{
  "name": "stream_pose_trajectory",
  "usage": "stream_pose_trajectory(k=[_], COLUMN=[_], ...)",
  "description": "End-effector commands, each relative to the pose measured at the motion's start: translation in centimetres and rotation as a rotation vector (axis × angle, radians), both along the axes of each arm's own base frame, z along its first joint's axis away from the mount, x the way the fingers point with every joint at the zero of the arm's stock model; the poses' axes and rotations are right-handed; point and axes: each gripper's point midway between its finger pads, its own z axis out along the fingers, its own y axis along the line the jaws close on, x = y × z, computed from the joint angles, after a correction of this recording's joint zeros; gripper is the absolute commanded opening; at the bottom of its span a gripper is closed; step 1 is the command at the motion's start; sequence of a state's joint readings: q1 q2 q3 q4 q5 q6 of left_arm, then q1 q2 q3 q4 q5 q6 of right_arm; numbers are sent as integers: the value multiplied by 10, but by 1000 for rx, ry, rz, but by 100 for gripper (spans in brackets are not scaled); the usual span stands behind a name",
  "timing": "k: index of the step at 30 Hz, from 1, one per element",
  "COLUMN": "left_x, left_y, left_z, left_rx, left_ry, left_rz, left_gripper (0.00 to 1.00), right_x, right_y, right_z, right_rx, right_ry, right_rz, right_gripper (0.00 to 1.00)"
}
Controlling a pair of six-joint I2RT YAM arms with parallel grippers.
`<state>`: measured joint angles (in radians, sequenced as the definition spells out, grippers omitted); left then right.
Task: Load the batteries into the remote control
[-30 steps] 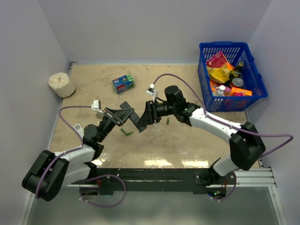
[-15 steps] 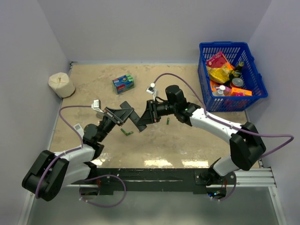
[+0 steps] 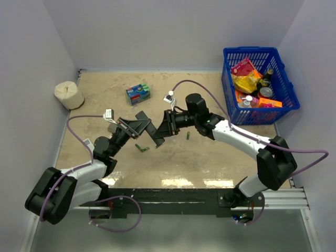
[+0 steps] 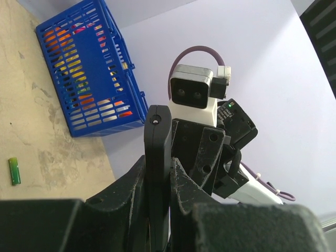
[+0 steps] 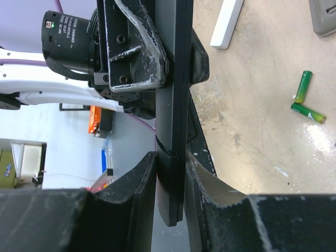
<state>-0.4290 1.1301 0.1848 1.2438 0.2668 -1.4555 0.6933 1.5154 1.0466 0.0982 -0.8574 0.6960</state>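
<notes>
The black remote control point(image 3: 150, 129) hangs in the air over the table's middle, held at both ends. My left gripper point(image 3: 137, 127) is shut on one end; in its wrist view the remote control point(image 4: 157, 137) stands edge-on in the left gripper point(image 4: 157, 169). My right gripper point(image 3: 161, 130) is shut on the other end, where a seam crosses the remote control point(image 5: 176, 79) just above the right gripper point(image 5: 170, 164). Green batteries lie loose on the table: one point(image 3: 140, 148) to the right of the remote, and two point(image 5: 303, 86) point(image 5: 308, 113) below it, seen also in the right wrist view.
A blue basket point(image 3: 259, 84) of packets and cans stands at the back right. A blue-green packet point(image 3: 138, 93) lies at the back centre, a paper roll point(image 3: 69, 95) at the far left. A white remote point(image 5: 227, 23) and a grey remote point(image 5: 323, 16) lie under the arms.
My right gripper's jaws have closed onto the remote's end. Both grippers and the remote have risen slightly.
</notes>
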Motion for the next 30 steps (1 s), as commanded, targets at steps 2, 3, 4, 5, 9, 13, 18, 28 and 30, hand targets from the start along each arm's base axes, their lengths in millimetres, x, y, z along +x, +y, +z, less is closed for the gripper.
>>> stream_pose_trajectory(k=[2,3,4,5,9,13,18,28,30], left_x=[-87,-88,-88,-89,-89,-81,-64,-34,-28], left_y=[22,21,21,20,20,18,18,18,18], left_z=[134,134,134,134,132,125,113,89,85], left_rx=[-267,-266,-265,-262,-259,-235,-224,-149,-133], left_ry=[-619,-622,-624,-628,-621,-595,-540,-433,-403], left_rz=[-94,-96,-98,-107,-107,-84,-39,24,29], left_gripper=[0,0,0,0,0,0,0,0,0], right_x=[28,31,34,38,45,47,48,55,53], right_y=[5,4,4,3,5,6,5,-15,-23], right_z=[17,18,19,21,26,32,34,49,58], right_rx=[31,33,33,36,40,41,31,-24,-58], right_ry=[-97,-101,-104,-107,-126,-148,-157,-263,-366], right_rz=[-58,-63,-70,-78,-74,-68,-69,-122,-100], right_gripper=[28,28,26,24,23,28,43,75,76])
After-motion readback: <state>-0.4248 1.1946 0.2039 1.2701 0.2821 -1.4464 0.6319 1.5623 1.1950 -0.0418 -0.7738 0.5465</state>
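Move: The remote control is still held by both hands. The right fingers close on its near, right-hand end, with its middle about 4 cm to their left and 2 cm ahead. Some 20 cm below that hand lie the pair of green batteries, about 9 cm left and 2 cm ahead, and the lone green battery, roughly 13 cm right and 8 cm ahead. From the left hand the remote's middle is about 1 cm back, between its fingers. The right hand keeps its pinch on the covered end of the remote while easing forward and up by about a centimetre, then opens its fingers wide and comes free, drawing off forward for about 5 cm of travel in all while rolling some 10 degrees and ending a little to the right. The left hand keeps its grip on the remote throughout, rising about 1 cm with the right hand's small lift and then sinking back slightly below where it began. ##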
